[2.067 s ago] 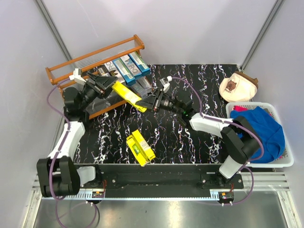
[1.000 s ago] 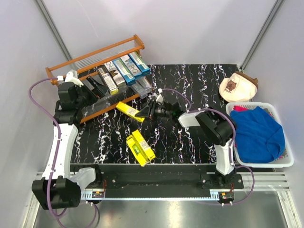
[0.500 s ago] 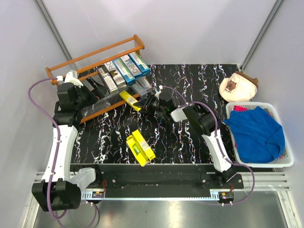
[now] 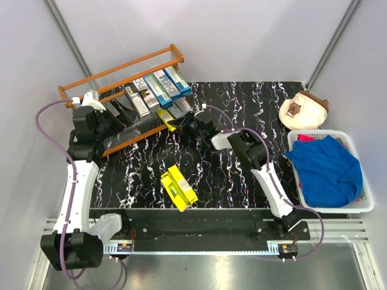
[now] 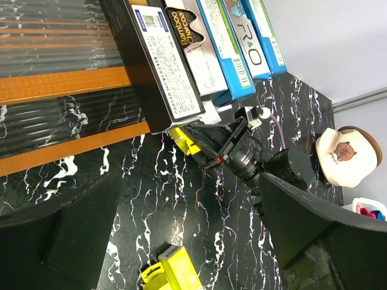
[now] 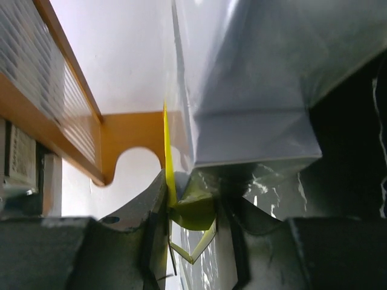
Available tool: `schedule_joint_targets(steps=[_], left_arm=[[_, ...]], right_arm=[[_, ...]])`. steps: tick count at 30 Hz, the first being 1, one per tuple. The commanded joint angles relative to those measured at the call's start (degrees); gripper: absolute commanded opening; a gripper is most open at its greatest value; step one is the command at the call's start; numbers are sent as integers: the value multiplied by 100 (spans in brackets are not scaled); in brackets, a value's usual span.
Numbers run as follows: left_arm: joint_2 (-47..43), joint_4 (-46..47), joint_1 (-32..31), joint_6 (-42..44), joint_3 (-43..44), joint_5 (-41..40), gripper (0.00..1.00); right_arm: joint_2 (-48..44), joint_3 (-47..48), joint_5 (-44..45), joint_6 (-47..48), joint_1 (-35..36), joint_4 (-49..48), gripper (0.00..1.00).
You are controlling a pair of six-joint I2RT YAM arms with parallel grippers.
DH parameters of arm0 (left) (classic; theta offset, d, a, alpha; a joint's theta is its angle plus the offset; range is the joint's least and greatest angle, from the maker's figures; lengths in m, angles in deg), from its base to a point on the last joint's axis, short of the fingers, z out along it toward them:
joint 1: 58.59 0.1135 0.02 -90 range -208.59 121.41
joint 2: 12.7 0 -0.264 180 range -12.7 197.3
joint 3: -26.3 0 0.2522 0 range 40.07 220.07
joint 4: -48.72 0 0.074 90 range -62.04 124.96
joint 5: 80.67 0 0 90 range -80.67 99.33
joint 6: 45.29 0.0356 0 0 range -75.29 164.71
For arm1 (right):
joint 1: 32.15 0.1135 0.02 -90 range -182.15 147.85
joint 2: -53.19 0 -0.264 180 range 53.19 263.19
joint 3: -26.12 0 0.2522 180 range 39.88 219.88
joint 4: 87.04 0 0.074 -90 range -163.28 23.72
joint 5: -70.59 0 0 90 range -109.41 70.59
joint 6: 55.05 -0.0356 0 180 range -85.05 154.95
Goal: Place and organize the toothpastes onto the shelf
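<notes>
The orange-brown shelf (image 4: 121,66) stands at the far left. Black, silver-grey and blue-teal toothpastes (image 4: 158,87) lie side by side on its upper tier, also seen in the left wrist view (image 5: 199,54). My right gripper (image 4: 182,125) is shut on the end of a yellow toothpaste (image 4: 164,118), its far end in at the shelf's lower tier beside a silver-grey carton (image 6: 242,90). The yellow end (image 6: 192,208) sits between the right fingers. Two more yellow toothpastes (image 4: 178,187) lie on the table's front middle. My left gripper (image 4: 115,121) is open and empty beside the shelf's left part.
A white basket (image 4: 363,208) holding a blue cloth (image 4: 326,166) stands at the right edge. A round cream thing with a bear face (image 4: 303,110) lies at the far right. The black marbled tabletop (image 4: 242,181) is bounded by grey walls.
My right gripper has moved left and back with the yellow toothpaste, bringing it from the front edge into the shelf's lower tier. The left arm let go of it earlier and now rests still.
</notes>
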Motion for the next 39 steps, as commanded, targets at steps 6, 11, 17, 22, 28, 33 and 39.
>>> schedule_joint_targets(steps=[6, 11, 17, 22, 28, 33, 39], left_arm=[[-170, 174, 23, 116, -30, -81, 99], [-170, 174, 23, 125, -21, -37, 99], [-197, 174, 23, 142, -39, 16, 99], [-206, 192, 23, 133, -74, 42, 99], [-214, 218, 23, 107, -91, 112, 99], [-241, 376, 23, 72, -135, 244, 99], [-188, 535, 23, 54, -188, 499, 99]], right_arm=[[-209, 55, 1290, -179, -46, 615, 33], [-139, 133, 1299, -285, -55, 676, 39], [-349, -121, 1334, -66, -55, 861, 75], [-639, -349, 1343, 277, -63, 1072, 92], [-1017, -972, 1229, 585, -63, 1098, 100], [-1579, -1553, 984, 1049, -72, 1089, 100], [-2809, -2344, 983, 2217, -63, 1827, 100]])
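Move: Out at the shelf's lower front, the right hand pinches the near end of the yellow toothpaste, whose middle and slot lie about 5 cm ahead and 4 cm left. The nearest grey toothpaste is some 6 cm ahead and 1 cm right; a blue toothpaste on the upper tier is about 13 cm ahead, 7 left and 11 higher. From the waiting left hand, the yellow toothpaste lies roughly 17 cm ahead, 14 right and 21 lower. Easing the held yellow toothpaste about 2 cm forward into the lower tier, with a slight dip and some 10 degrees of clockwise turn, the right hand then opens its fingers wide and lets go of the near end. It slips off to the right and, faster, back, about 6 cm away from the shelf front, its left side rolling downward. ##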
